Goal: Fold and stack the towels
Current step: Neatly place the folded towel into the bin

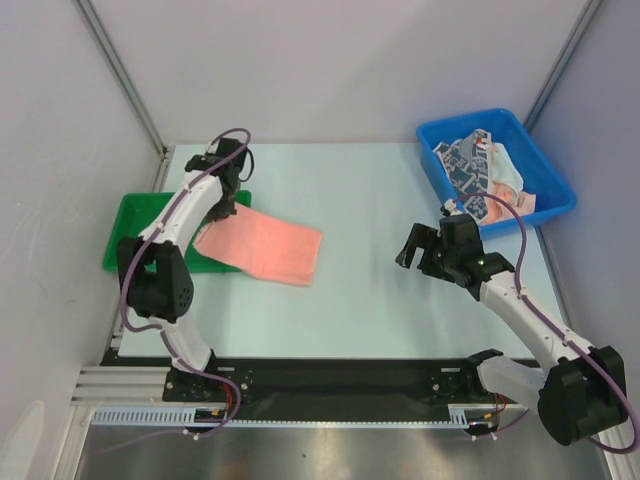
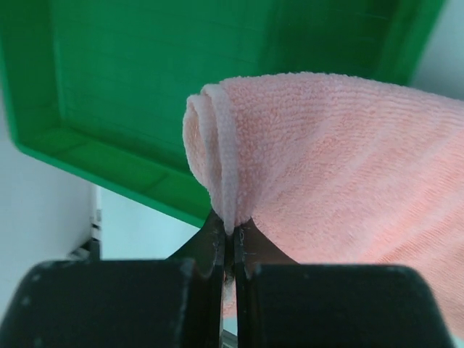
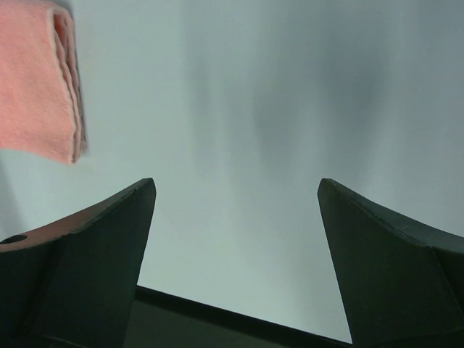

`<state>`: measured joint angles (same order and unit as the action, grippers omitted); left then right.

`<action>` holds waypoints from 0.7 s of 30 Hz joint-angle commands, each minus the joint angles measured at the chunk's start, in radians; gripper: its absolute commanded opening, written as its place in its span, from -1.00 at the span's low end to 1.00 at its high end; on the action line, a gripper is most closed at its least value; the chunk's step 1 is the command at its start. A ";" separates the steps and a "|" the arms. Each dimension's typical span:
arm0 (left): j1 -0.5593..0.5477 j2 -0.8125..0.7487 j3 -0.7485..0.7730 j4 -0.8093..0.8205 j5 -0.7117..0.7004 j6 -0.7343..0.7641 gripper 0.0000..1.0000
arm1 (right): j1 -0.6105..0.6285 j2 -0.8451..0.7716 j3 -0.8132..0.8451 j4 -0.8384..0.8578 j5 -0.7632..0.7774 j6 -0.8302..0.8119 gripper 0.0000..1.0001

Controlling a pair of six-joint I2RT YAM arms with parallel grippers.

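Observation:
A folded salmon-pink towel (image 1: 262,245) lies left of the table's middle, its left end reaching over the green tray (image 1: 135,225). My left gripper (image 1: 226,205) is shut on that end; the left wrist view shows the jaws (image 2: 232,235) pinched on the rolled hem of the pink towel (image 2: 341,167), with the tray (image 2: 130,80) behind. My right gripper (image 1: 420,250) hangs open over bare table, to the right of the towel. In the right wrist view nothing is between its fingers (image 3: 235,192), and the pink towel's edge (image 3: 36,80) shows at the upper left. Navy-patterned and white towels (image 1: 470,165) lie crumpled in the blue bin.
The blue bin (image 1: 545,190) stands at the back right corner, just behind the right arm. The green tray sits at the table's left edge. Grey walls close in the back and both sides.

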<state>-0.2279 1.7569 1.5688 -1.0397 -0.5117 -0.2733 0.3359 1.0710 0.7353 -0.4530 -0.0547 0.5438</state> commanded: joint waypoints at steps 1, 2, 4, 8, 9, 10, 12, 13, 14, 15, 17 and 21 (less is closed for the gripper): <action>0.053 0.033 0.071 -0.037 -0.120 0.118 -0.99 | -0.008 0.024 0.030 0.062 -0.017 -0.038 1.00; 0.059 0.051 0.068 -0.034 -0.151 0.135 -0.99 | -0.009 0.029 0.033 0.066 -0.017 -0.038 0.99; 0.093 0.065 0.051 -0.017 -0.220 0.166 -0.99 | -0.009 0.040 0.030 0.073 -0.025 -0.042 0.99; 0.195 0.093 0.022 0.064 -0.212 0.161 -0.99 | -0.008 0.043 0.015 0.121 -0.051 -0.042 0.99; 0.211 0.096 0.017 0.073 -0.221 0.151 -0.99 | -0.009 0.046 0.010 0.134 -0.053 -0.039 0.99; 0.223 0.099 0.001 0.096 -0.237 0.149 -0.99 | -0.009 0.058 -0.003 0.154 -0.051 -0.042 1.00; 0.263 0.095 -0.030 0.147 -0.264 0.164 -0.99 | -0.011 0.081 -0.005 0.184 -0.042 -0.044 1.00; 0.278 0.090 -0.053 0.192 -0.252 0.175 -0.99 | -0.009 0.099 -0.007 0.192 -0.039 -0.048 0.99; 0.313 0.095 -0.050 0.199 -0.245 0.166 -0.99 | -0.011 0.109 -0.011 0.217 -0.040 -0.048 0.99; 0.329 0.101 -0.049 0.210 -0.235 0.158 -0.99 | -0.011 0.118 -0.011 0.227 -0.040 -0.048 0.99; 0.366 0.116 -0.046 0.248 -0.226 0.155 -0.99 | -0.011 0.145 -0.001 0.250 -0.051 -0.047 0.99; 0.426 0.177 -0.014 0.299 -0.237 0.165 -0.99 | -0.011 0.170 0.022 0.270 -0.088 -0.051 0.99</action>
<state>0.1547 1.8946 1.5200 -0.8204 -0.7059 -0.1284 0.3294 1.2327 0.7330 -0.2527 -0.1104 0.5167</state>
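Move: The left hand already pinches the left end of the folded towel, some 15 cm above the table over the right part of the green bin. The bin's middle lies about 16 cm to its left, 2 cm back and 11 cm lower. The bin's right wall is some 6 cm to its right, 2 cm back and 11 cm down; the towel's free end is about 27 cm right, 4 cm back and 14 cm below. From the right hand, the green bin lies about 70 cm left, 8 cm ahead and 8 cm lower. The left hand keeps its pinch on the towel's left end and sweeps it about 18 cm to the left over the green bin towards its middle, sinking some 3 cm on the way while the wrist turns roughly 20 degrees counter-clockwise and its left side rises a little. Meanwhile the right hand, empty and wide open, eases about 3 cm forward with a slight drift left and down, well away from the towel. ##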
